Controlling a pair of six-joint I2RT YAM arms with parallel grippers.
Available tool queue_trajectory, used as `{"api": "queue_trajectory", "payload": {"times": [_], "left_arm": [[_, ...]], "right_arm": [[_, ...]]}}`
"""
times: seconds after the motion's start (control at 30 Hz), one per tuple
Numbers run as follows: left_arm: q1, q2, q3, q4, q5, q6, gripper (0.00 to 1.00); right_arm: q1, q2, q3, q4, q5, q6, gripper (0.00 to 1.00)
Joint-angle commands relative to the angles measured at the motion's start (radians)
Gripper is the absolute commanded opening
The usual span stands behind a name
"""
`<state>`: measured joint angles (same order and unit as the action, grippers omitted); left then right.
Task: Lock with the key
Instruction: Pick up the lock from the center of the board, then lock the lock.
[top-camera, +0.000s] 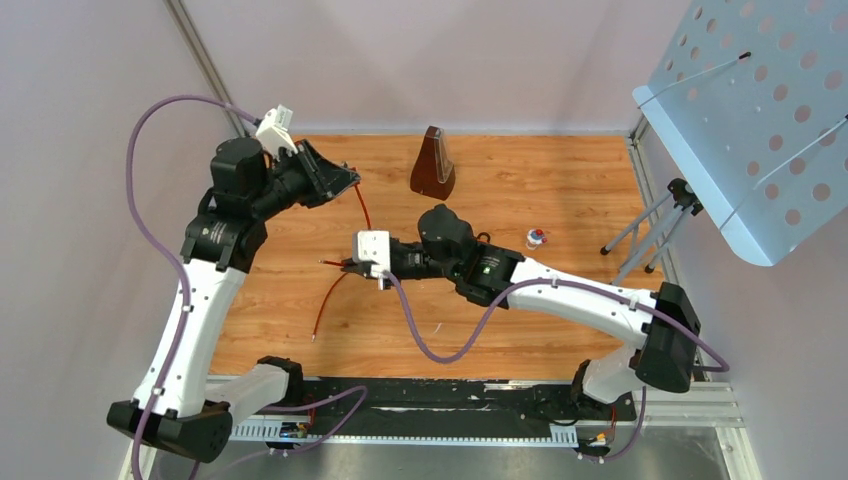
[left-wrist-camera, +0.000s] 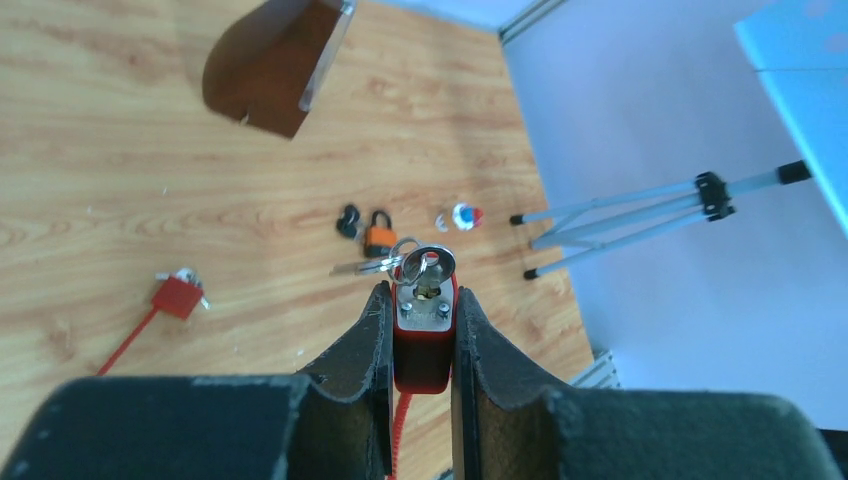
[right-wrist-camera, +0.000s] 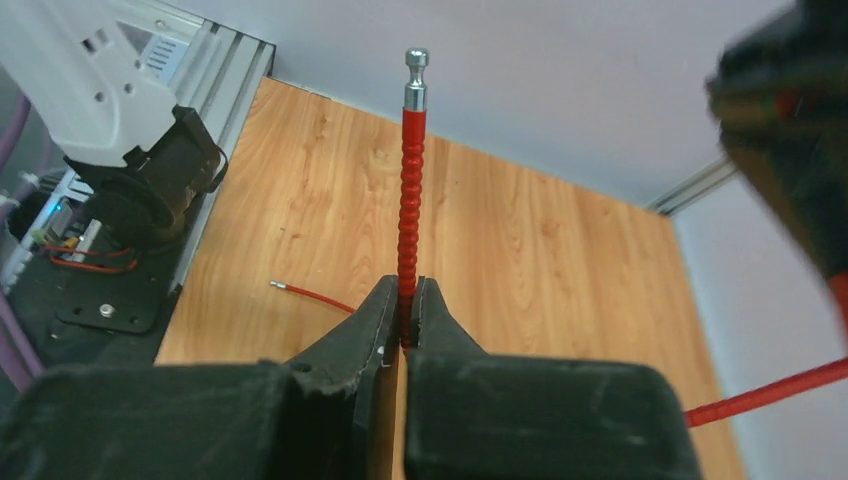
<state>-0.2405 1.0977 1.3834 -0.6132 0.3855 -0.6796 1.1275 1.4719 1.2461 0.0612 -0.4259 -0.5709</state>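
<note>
My left gripper is shut on a red padlock body, held up above the table. A silver key sits in its keyhole, and a second key hangs from the same ring. The lock's red ribbed cable hangs down from it. My right gripper is shut on that cable a little behind its metal end pin, which points away from the jaws.
A brown metronome stands at the back. On the table lie another red padlock with a thin cable, an orange padlock and a small blue and red item. A music stand and its tripod are at the right.
</note>
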Motion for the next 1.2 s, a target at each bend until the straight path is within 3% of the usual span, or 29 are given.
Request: {"api": "queue_trajectory", "payload": {"times": [0.0, 0.23, 0.47, 0.8, 1.17], "left_arm": [[0.001, -0.073, -0.013, 0.178, -0.009, -0.051, 0.00], [0.002, -0.071, -0.008, 0.166, -0.019, -0.072, 0.00], [0.002, -0.074, -0.028, 0.191, -0.022, -0.085, 0.00], [0.001, -0.094, -0.066, 0.252, 0.022, -0.056, 0.00], [0.001, -0.075, -0.030, 0.209, 0.004, -0.031, 0.00]], "right_arm": [[-0.057, 0.058, 0.092, -0.056, 0.001, 0.329, 0.00], [-0.212, 0.100, 0.163, -0.056, -0.123, 0.706, 0.00], [-0.283, 0.102, 0.167, 0.016, -0.199, 0.900, 0.00], [-0.305, 0.129, 0.202, 0.072, -0.225, 1.006, 0.00], [-0.318, 0.159, 0.222, 0.008, -0.170, 0.997, 0.00]]}}
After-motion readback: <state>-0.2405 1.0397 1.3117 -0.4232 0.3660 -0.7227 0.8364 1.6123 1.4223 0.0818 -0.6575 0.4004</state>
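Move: The red lock hangs in the left fingers, about 13 cm ahead of the right hand and 7 cm above it, hardly 1 cm to its right. From the left hand, the cable's metal tip, already pinched in the right fingers, lies some 13 cm back, 4 cm left and 6 cm lower. Relative to the right hand, the second red lock lies on the board 15 cm ahead, 3 cm right and about 24 cm below; the orange padlock is 17 cm ahead and 23 cm right at that depth. Forward some 7 cm, then slightly up, goes the right hand towards the red lock, its shut fingers keeping their pinch on the cable and still pointing left. As it goes, the wrist rolls about 55 degrees, top side forward, bringing the metal tip round to face the lock. The left hand keeps its grip, rising about 3 cm early and tipping up slightly, then nearly holds still. ##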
